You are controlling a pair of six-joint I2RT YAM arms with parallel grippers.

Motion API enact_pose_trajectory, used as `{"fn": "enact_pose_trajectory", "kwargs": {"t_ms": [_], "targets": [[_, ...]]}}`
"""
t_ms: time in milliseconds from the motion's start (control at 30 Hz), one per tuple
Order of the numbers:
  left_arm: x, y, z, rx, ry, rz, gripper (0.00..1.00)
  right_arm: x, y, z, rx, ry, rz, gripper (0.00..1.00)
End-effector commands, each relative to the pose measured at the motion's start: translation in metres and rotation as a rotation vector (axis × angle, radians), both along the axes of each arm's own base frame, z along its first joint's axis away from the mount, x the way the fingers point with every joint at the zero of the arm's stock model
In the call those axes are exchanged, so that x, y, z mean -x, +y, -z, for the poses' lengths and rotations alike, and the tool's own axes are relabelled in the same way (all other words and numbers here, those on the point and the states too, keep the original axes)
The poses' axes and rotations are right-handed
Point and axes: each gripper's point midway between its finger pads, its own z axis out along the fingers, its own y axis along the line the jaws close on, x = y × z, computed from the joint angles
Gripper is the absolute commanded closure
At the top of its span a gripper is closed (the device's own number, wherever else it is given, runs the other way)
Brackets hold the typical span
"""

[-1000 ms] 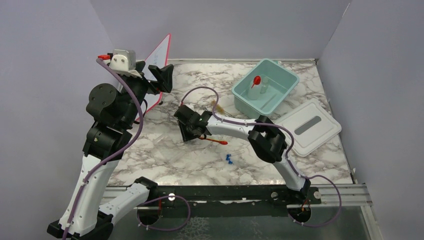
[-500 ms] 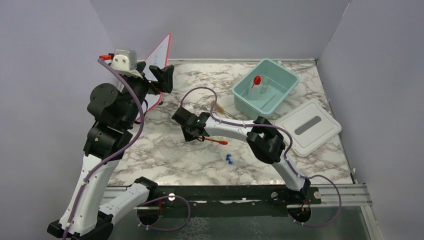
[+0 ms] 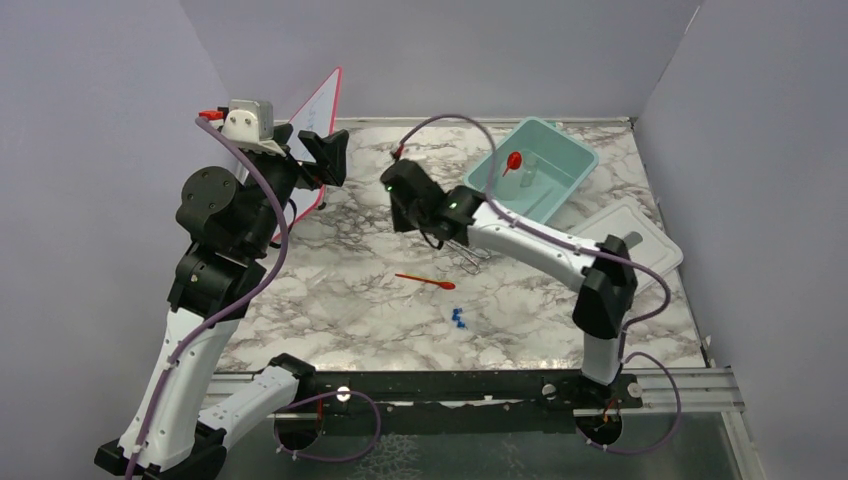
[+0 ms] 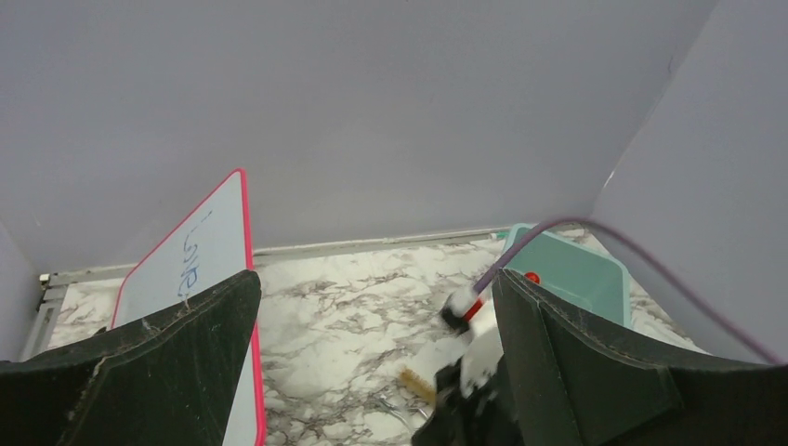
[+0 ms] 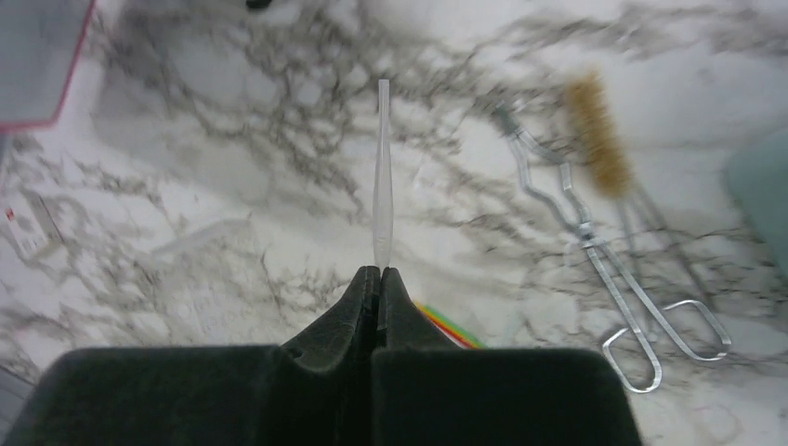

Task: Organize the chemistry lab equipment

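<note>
My right gripper [image 5: 379,271] is shut on a thin clear pipette-like tube [image 5: 382,177] that sticks straight out past its tips. In the top view this gripper [image 3: 410,205] hangs above the table, left of the teal tub [image 3: 575,160]. Metal tongs [image 5: 595,251] and the tan brush [image 5: 595,135] lie below it to the right. The red-orange spatula [image 3: 425,281] and blue-capped tubes [image 3: 458,319] lie on the marble. The red-topped wash bottle and a small glass vessel [image 3: 528,170] sit in the tub. My left gripper [image 3: 325,155] is raised at the back left, open and empty.
The pink-edged whiteboard [image 3: 318,110] leans at the back left, close to my left gripper. The white lid [image 3: 640,255] lies right of the tub, partly under the right arm. Grey walls close off the back and both sides.
The right gripper shut on the clear tube near the spatula, then rose and swung back and to the right toward the tub. The left arm has not moved.
</note>
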Motion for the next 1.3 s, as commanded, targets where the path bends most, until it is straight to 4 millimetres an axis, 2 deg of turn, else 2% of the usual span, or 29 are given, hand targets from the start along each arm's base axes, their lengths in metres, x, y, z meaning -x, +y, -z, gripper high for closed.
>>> {"fn": "enact_pose_trajectory", "kwargs": {"t_ms": [0, 133, 233, 367, 467, 533, 667, 867, 1100, 1267], "targets": [[0.004, -0.007, -0.002, 0.030, -0.014, 0.038, 0.02, -0.050, -0.075, -0.061, -0.033, -0.126, 0.206, 1.00], [0.003, -0.015, 0.005, 0.064, 0.015, 0.076, 0.02, -0.083, -0.148, -0.106, -0.025, -0.222, 0.395, 0.99], [0.004, -0.028, 0.016, 0.107, 0.049, 0.139, 0.02, -0.102, -0.206, -0.128, -0.023, -0.258, 0.535, 0.98], [0.004, -0.040, 0.023, 0.136, 0.079, 0.202, 0.02, -0.117, -0.273, -0.127, -0.004, -0.238, 0.684, 0.98], [0.005, -0.043, 0.024, 0.136, 0.081, 0.215, 0.02, -0.122, -0.306, -0.115, 0.001, -0.199, 0.761, 0.98], [0.004, -0.042, 0.024, 0.135, 0.080, 0.211, 0.02, -0.123, -0.322, -0.098, 0.007, -0.150, 0.804, 0.98], [0.003, -0.045, 0.026, 0.133, 0.087, 0.219, 0.02, -0.125, -0.342, -0.060, -0.007, -0.044, 0.863, 0.98], [-0.001, -0.049, 0.031, 0.144, 0.106, 0.232, 0.02, -0.138, -0.346, -0.010, -0.034, 0.030, 0.921, 0.97], [-0.003, -0.064, 0.035, 0.146, 0.131, 0.304, 0.04, -0.158, -0.342, 0.029, -0.052, 0.092, 0.958, 0.96], [-0.001, -0.081, 0.036, 0.119, 0.145, 0.397, 0.06, -0.163, -0.348, 0.042, -0.044, 0.083, 1.013, 0.96]]}}
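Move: The bin is some 15 cm ahead of the right hand, which already holds the clear pipette, and about 33 cm to its right; its middle is 11 cm lower. The red-capped bottle inside is about 14 cm ahead and 27 cm right. Nearer on the table, about 16 cm down, are the tongs, 6 cm ahead and 11 cm right, and the brush, 10 cm ahead and 13 cm right. From the left hand the bin is roughly 19 cm ahead, 40 cm right and 43 cm below. Sweeping fast to the right by about 35 cm and forward some 15 cm, the right hand carries the pipette in a high arc over the tongs and brush, then sinks towards the bin floor, right of the bottle. The wrist swings about 55 degrees clockwise; the fingers keep their pinch. The open left hand drifts right and down, turning slightly clockwise. ##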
